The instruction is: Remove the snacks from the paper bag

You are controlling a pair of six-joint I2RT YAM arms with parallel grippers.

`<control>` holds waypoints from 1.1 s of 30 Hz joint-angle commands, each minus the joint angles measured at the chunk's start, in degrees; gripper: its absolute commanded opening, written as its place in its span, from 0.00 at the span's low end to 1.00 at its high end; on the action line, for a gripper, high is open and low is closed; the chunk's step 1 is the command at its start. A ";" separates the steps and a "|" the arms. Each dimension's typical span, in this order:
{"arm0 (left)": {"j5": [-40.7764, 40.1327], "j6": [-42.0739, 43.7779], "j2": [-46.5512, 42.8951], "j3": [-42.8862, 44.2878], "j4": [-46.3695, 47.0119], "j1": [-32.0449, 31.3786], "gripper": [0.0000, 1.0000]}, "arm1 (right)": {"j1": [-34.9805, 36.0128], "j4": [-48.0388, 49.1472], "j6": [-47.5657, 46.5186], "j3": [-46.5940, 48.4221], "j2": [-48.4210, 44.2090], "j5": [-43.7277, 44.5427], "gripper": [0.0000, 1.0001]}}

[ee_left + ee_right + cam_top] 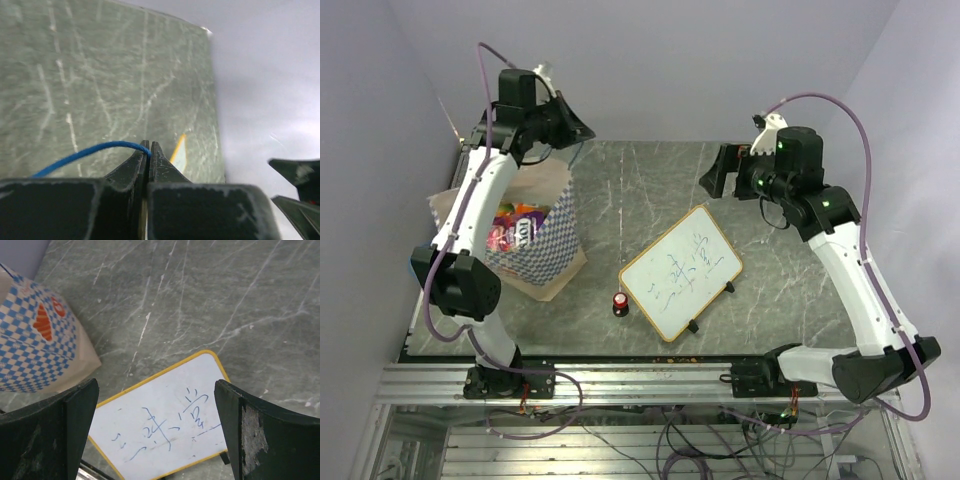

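Observation:
The paper bag (545, 240) stands open at the left of the table, cream with a blue-and-white checked band; its side also shows in the right wrist view (35, 345). Inside it lie the snacks (515, 225), purple-pink and orange packets. My left gripper (582, 133) hangs above the bag's far rim. In its wrist view the left gripper (149, 145) is shut on the bag's thin blue cord handle (85, 154), which arcs off to the left. My right gripper (713, 178) hovers high at mid-table, right of the bag. It stands open (156, 385) with nothing between its fingers.
A wood-framed whiteboard (680, 272) with blue scribbles lies tilted at the table's centre, under my right gripper (165, 425). A small red-topped black knob (620, 300) sits by its near-left corner. Walls close the table in at the back and both sides.

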 commanded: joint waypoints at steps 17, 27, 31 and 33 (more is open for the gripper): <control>4.24 5.00 -5.14 9.08 -11.28 -7.41 0.50 | 8.60 11.84 11.93 5.12 13.13 -10.87 1.00; -0.56 10.80 -15.18 7.64 -25.01 -0.09 0.97 | 13.63 16.72 19.16 12.08 23.15 -13.74 1.00; -5.19 12.93 -17.44 8.17 -30.35 0.80 1.00 | 15.65 19.32 21.06 14.33 26.05 -14.84 1.00; -8.22 13.22 -19.04 7.95 -32.57 0.93 1.00 | 16.75 20.28 21.05 16.18 27.86 -13.74 1.00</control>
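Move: The left fingers are already shut on a blue handle of the paper bag; the bag's middle lies roughly 18 cm back from that hand, 13 cm to its left and 20 cm below, and the snacks in it about 15 cm back, 13 cm left and 24 cm down. From the open right hand the bag is some 44 cm left, 5 cm back and 20 cm lower. The whiteboard lies about 8 cm back, 3 cm left and 32 cm below the right hand, the red-capped bottle 15 cm back, 20 cm left and 30 cm down. Still gripping the blue handle, the left hand draws it about 7 cm further right and some 4 cm back, then opens wide and lets go, withdrawing back and up and to the left over the bag. Meanwhile the right hand, fingers wide open, travels nearly 20 cm left towards the bag, dipping and reaching out slightly, its wrist turning counter-clockwise and rolling left side up. ##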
